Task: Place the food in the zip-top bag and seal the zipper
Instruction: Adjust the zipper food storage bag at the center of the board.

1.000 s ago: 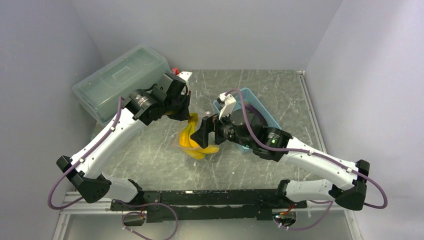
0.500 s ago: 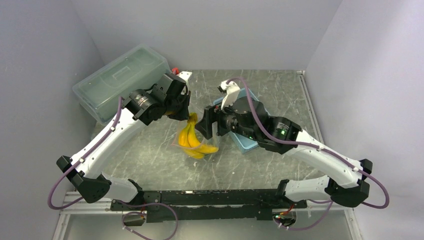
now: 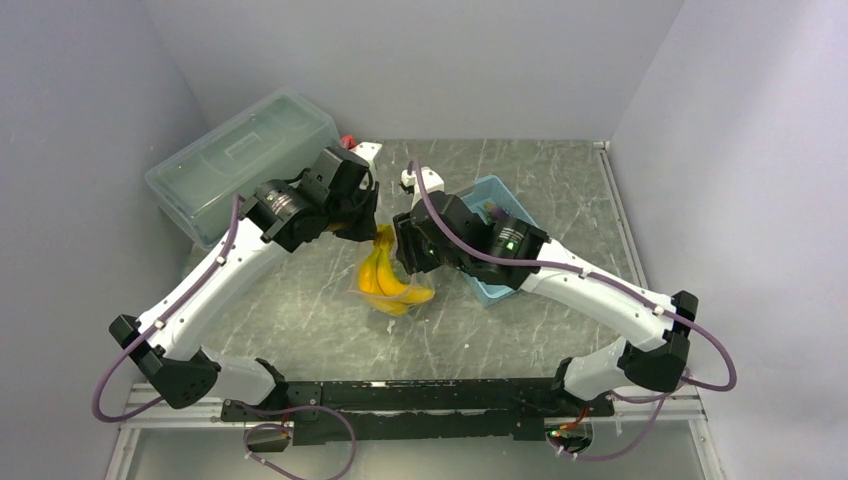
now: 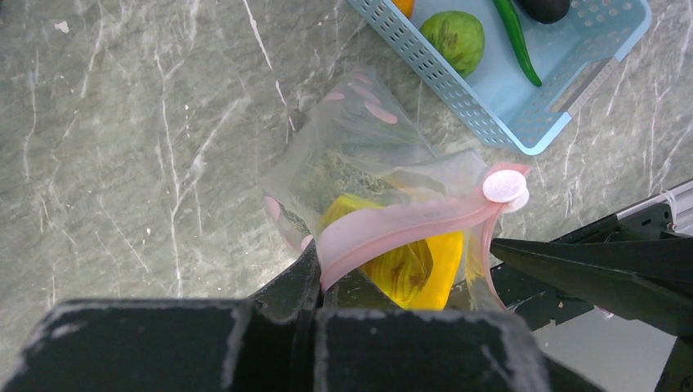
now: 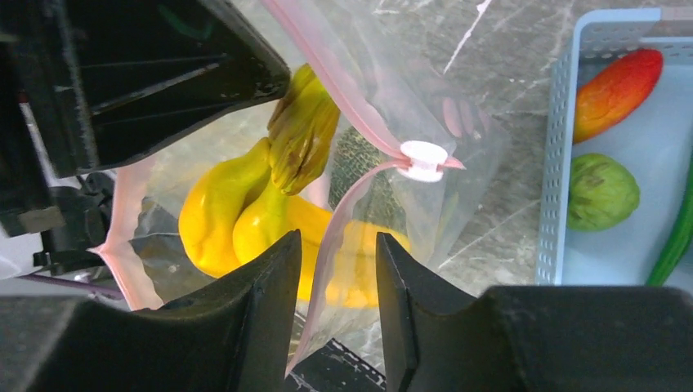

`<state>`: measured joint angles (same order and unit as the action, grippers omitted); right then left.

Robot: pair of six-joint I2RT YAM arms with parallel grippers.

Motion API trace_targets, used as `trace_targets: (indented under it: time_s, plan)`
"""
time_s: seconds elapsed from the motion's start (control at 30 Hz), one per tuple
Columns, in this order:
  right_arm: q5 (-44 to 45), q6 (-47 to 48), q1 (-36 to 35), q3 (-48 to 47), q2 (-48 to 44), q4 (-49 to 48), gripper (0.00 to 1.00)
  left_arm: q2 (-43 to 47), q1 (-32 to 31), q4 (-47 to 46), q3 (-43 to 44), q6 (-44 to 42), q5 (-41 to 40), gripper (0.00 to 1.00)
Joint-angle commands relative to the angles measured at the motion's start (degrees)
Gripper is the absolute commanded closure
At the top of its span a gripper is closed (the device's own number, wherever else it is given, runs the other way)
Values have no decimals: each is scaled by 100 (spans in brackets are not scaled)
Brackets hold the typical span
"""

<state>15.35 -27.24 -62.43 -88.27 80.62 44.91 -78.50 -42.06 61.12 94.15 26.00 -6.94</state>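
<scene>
The zip-top bag (image 3: 385,285) hangs over the table with its mouth open and yellow bananas (image 5: 221,212) inside. My left gripper (image 4: 317,273) is shut on one end of the pink zipper (image 4: 392,224). The white slider (image 4: 505,185) sits at the strip's other end. My right gripper (image 5: 337,278) stands with its jaws a little apart, straddling the opposite pink mouth edge without pinching it. More food lies in the light-blue basket (image 5: 556,163): a red-orange piece (image 5: 617,82), a dull-green lump (image 5: 603,192) and a long green pepper (image 4: 516,41).
The basket (image 3: 497,186) lies just right of the bag, partly under the right arm. A large translucent lidded box (image 3: 240,155) stands at the back left, behind the left arm. Both grippers crowd together over the middle of the marbled table.
My right gripper has turned a little at the bag's mouth, and its jaws have narrowed around the pink edge. The left gripper has held still on the zipper.
</scene>
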Motion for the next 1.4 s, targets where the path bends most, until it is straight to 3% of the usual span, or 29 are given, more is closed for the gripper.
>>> trace_targets:
  time_s: [0.0, 0.2, 0.4, 0.57, 0.8, 0.97, 1.37]
  plan:
    - [535, -19, -40, -422, 68, 383, 63, 251, 21, -92, 139, -60, -88, 100]
    - [838, 38, -50, -658, 247, 679, 100, 369, 20, -72, 81, -68, -184, 100]
    - [1130, 267, -50, -749, 339, 595, 100, 672, 19, -322, -130, -236, -601, 100]
    - [1475, 555, -50, -413, 104, -85, 100, 891, 19, -551, -161, -550, -899, 100]
    - [1104, 513, -42, 1902, -748, -1844, 100, 1683, 17, -1602, -1492, -645, -92, 98]
    - [1104, -31, -41, 2777, -473, -1955, 100, 959, 17, -1482, -2292, 107, 239, 100]
    - [1475, 214, -41, 2408, -899, -1791, 100, 1275, 12, -1646, -1425, -573, 134, 100]
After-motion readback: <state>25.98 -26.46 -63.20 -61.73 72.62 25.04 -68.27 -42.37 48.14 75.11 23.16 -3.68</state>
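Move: Between the right hand's half-open fingers runs the bag's pink rim, its middle about 1 cm ahead and 1 cm left, at finger height; the slider is some 3 cm ahead and 1 cm left. The bananas lie about 2 cm back, 5 cm left and 10 cm below, the basket about 12 cm ahead, 19 cm right and 25 cm below. From the left hand, already gripping the rim, that free stretch lies about 4 cm back and 7 cm right. Edging left and forward a couple of centimetres, the right hand shuts its fingers and pinches the bag's rim beside the slider, while the left keeps its hold. Both hands then lift slightly, the left about 3 cm, swing the bag quickly down some 12 cm, and rise again by about 4 to 6 cm, ending lower than they began, fingers still shut. ##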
